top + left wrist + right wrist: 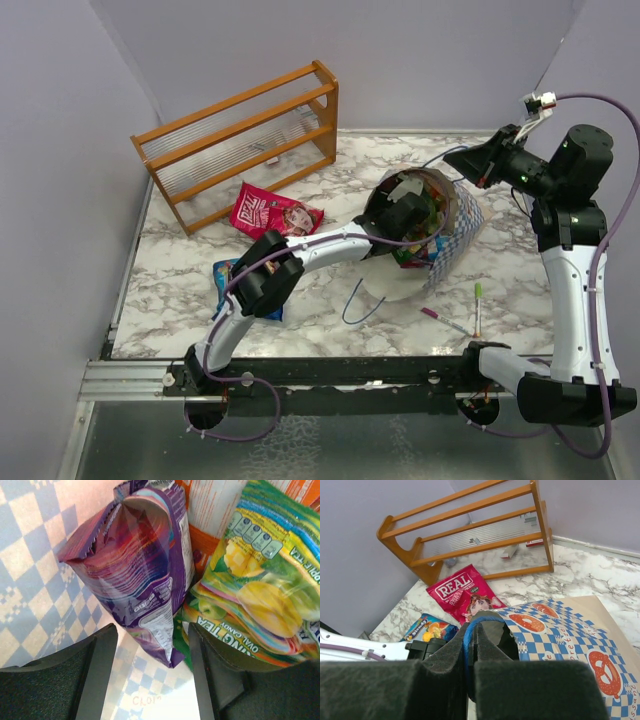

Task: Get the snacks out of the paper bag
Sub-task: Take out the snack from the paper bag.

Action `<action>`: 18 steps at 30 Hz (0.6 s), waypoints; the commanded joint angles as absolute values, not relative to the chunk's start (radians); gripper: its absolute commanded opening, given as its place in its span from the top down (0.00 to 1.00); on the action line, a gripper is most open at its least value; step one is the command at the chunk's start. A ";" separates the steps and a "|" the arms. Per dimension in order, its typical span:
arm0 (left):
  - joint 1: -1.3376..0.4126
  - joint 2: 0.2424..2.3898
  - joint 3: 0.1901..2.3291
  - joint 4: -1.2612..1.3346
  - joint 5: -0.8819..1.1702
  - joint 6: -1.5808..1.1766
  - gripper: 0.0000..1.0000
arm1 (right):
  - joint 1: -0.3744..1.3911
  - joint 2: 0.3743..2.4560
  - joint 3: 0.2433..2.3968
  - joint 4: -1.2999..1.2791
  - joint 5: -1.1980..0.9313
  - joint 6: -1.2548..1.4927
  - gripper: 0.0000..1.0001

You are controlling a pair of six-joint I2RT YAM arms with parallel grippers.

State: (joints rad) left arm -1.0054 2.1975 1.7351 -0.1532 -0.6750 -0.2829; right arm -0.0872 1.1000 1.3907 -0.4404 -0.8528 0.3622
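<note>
The cream paper bag (pixel 455 235) with its blue checked band lies on its side, mouth facing left. My right gripper (pixel 465 162) is shut on its blue cord handle (pixel 468 630) and holds the mouth up; the bag's outside fills the right of the right wrist view (pixel 560 635). My left gripper (pixel 403 216) is inside the mouth, open (pixel 152 675), with the corner of a purple packet (pixel 135 575) between its fingers, untouched. A green-yellow packet (pixel 260 585) and an orange one (pixel 200 545) lie beside it. A red packet (pixel 272 213) and a blue packet (pixel 224 275) lie on the table.
A wooden rack (pixel 240 140) stands at the back left. A green pen (pixel 477 303) and a pink pen (pixel 440 319) lie near the front right. The bag's second blue handle (pixel 360 305) trails on the marble table. Grey walls close in three sides.
</note>
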 commanded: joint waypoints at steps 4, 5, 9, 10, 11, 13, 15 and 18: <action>-0.996 2.294 1.841 -0.142 -0.721 -0.250 0.39 | -0.092 1.103 1.432 -0.393 -0.882 0.370 0.99; -0.993 2.308 1.847 -0.128 -0.726 -0.232 0.40 | -0.092 1.103 1.434 -0.394 -0.882 0.368 0.99; -0.967 2.378 1.911 -0.121 -0.751 -0.169 0.44 | -0.092 1.105 1.445 -0.399 -0.883 0.367 0.99; -0.963 2.391 1.924 -0.120 -0.765 -0.151 0.47 | -0.092 1.105 1.445 -0.401 -0.884 0.366 0.99; -0.959 2.398 1.934 -0.117 -0.778 -0.132 0.53 | -0.092 1.104 1.444 -0.402 -0.884 0.365 0.99; -0.954 2.398 1.948 -0.123 -0.783 -0.100 0.68 | -0.092 1.103 1.442 -0.404 -0.881 0.361 0.99; -0.956 2.368 1.945 -0.140 -0.781 -0.096 0.83 | -0.092 1.104 1.434 -0.403 -0.875 0.356 0.99; -0.963 2.287 1.910 -0.165 -0.739 -0.125 0.94 | -0.092 1.105 1.421 -0.392 -0.866 0.355 0.99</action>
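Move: Inside the tilted paper bag, the purple snack bag's middle lies about 8 cm ahead of the left hand, 1 cm left and 2 cm lower, its near tip pointing at the open fingers. The yellow-green mango snack lies level with it, some 6 cm to the hand's right. An orange-and-white packet stands about 14 cm ahead and 3 cm right. From the right hand, the purple snack is roughly 15 cm forward, 8 cm left and 32 cm below. The left hand reaches about 5 cm forward, dipping slightly, and pinches the purple snack bag's near end. ##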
